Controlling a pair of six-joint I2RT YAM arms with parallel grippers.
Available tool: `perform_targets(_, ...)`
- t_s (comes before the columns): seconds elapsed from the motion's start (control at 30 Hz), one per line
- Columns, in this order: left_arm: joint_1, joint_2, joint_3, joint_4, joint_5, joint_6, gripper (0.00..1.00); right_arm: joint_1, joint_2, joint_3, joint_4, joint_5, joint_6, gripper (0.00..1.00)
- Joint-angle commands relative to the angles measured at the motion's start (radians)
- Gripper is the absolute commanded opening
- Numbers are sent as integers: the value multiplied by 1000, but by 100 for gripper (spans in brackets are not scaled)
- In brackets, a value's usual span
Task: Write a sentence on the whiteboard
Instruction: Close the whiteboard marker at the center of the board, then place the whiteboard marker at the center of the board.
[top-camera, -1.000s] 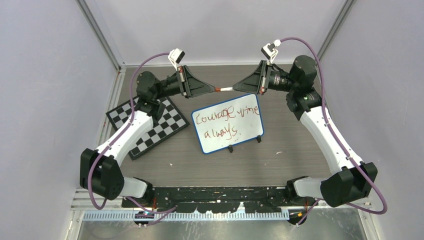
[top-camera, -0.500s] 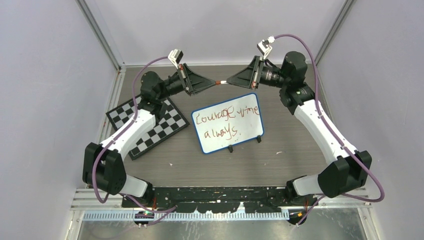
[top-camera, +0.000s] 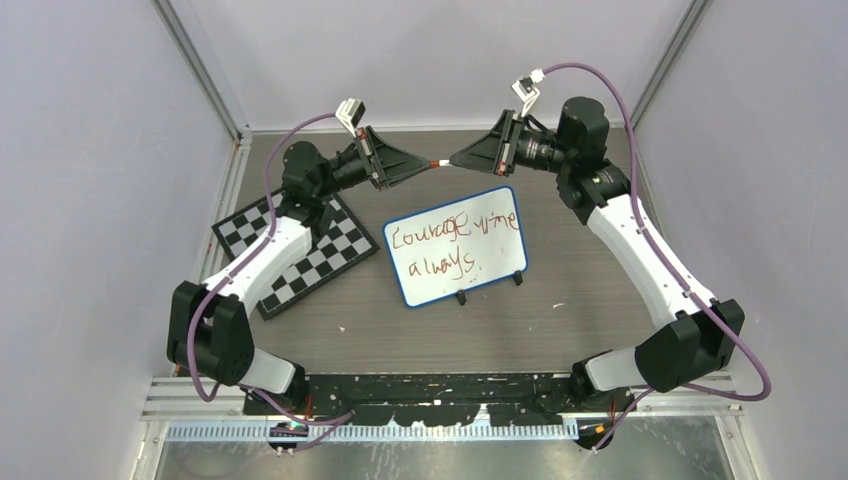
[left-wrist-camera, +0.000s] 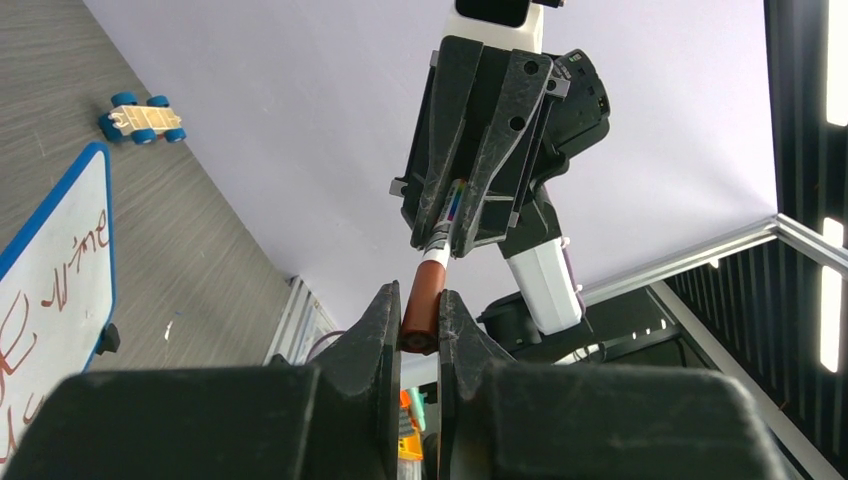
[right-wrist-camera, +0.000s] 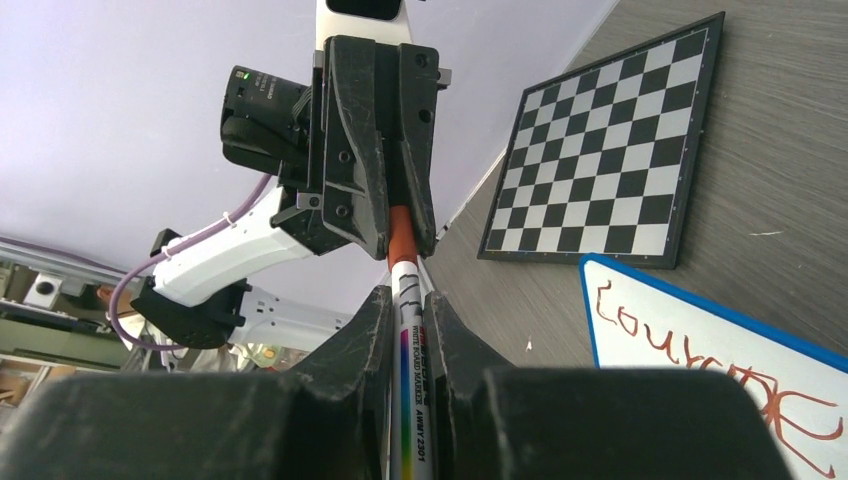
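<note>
The blue-framed whiteboard (top-camera: 456, 262) lies mid-table on its black clip feet, and the sentence (top-camera: 452, 236) runs across it in brownish-red, in two lines. Behind it, above the table, my two grippers meet tip to tip around one marker (top-camera: 440, 163). My left gripper (top-camera: 428, 166) (left-wrist-camera: 417, 300) is shut on the marker's brown-red cap (left-wrist-camera: 424, 290). My right gripper (top-camera: 452, 161) (right-wrist-camera: 409, 300) is shut on the white marker barrel (right-wrist-camera: 410, 345). In the right wrist view the cap (right-wrist-camera: 400, 235) sits between the left gripper's fingers. A corner of the whiteboard (right-wrist-camera: 700, 345) shows there too.
A black-and-white chessboard (top-camera: 295, 250) (right-wrist-camera: 610, 160) lies left of the whiteboard, under my left arm. A small toy car with blue wheels (left-wrist-camera: 143, 118) sits on the table beyond the whiteboard's (left-wrist-camera: 60, 260) far corner. Pale grey walls close in the back and sides.
Both grippers have moved toward the back wall with the marker between them. The right gripper has shifted left, and less white barrel shows between the tips.
</note>
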Motion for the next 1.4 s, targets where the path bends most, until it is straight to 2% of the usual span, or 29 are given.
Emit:
perform_targets(0.0,-136,19,61,18,57,45,0,132,56,25,-5,7,-36,0)
perform_targets(0.23,-162,24,65,23,68,63,0,152,65,31,1,-23,-36,0)
perform_targets(0.4,-101,0,28,-28,95,100,0,125,52,68,-99,-35,-113,2)
perform_targets(0.47,-45,-18,11,-48,112,118,0,92,38,69,-115,-38,-123,12)
perform_targets(0.57,44,-46,-2,-88,153,161,0,20,16,65,-120,-51,-112,42)
perform_targets(0.6,77,-55,-5,-107,163,177,0,-12,8,63,-119,-55,-108,49)
perform_targets(0.7,183,-74,13,-181,200,234,0,-103,-17,55,-123,-70,-107,65)
perform_targets(0.77,239,-89,40,-274,231,306,0,-164,-32,45,-131,-84,-113,71)
perform_targets(0.8,268,-98,58,-355,246,372,0,-187,-40,42,-147,-89,-130,75)
perform_targets(0.9,360,-136,127,-699,262,695,0,-246,-67,16,-194,-99,-169,76)
perform_targets(1.07,517,-190,236,-1361,219,1358,0,-319,-121,-37,-274,-103,-258,76)
perform_targets(1.2,674,-192,282,-1735,189,1812,0,-336,-146,-90,-296,-82,-291,76)
perform_targets(1.3,697,-154,295,-2003,111,2163,0,-335,-152,-120,-295,-74,-297,76)
perform_targets(1.37,696,-130,276,-2131,99,2323,0,-335,-153,-134,-294,-64,-298,76)
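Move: Held in front of the robot, the marker's middle is some 6 cm to the right of the left hand, which grips the red cap, and about 1 cm to the right of the right hand, which grips the white body. The whiteboard stands roughly 30 cm below both hands, about level with them and some 6 cm to the left hand's right. The chessboard lies about 30 cm to the left hand's left, some 4 cm farther out and 38 cm down. For about the first half second both hands stay nearly still, keeping cap and body end to end; then the right fingers open wide and let go of the body, and the right hand backs off some 11 cm to its right, sinking a little. The left hand, its fingers still shut on the cap, sweeps the marker about 24 cm left, away from the right hand and over the chessboard, sinking some 10 cm, mostly late, as the wrist rolls about 50 degrees and its right-pointing fingers tip down. ##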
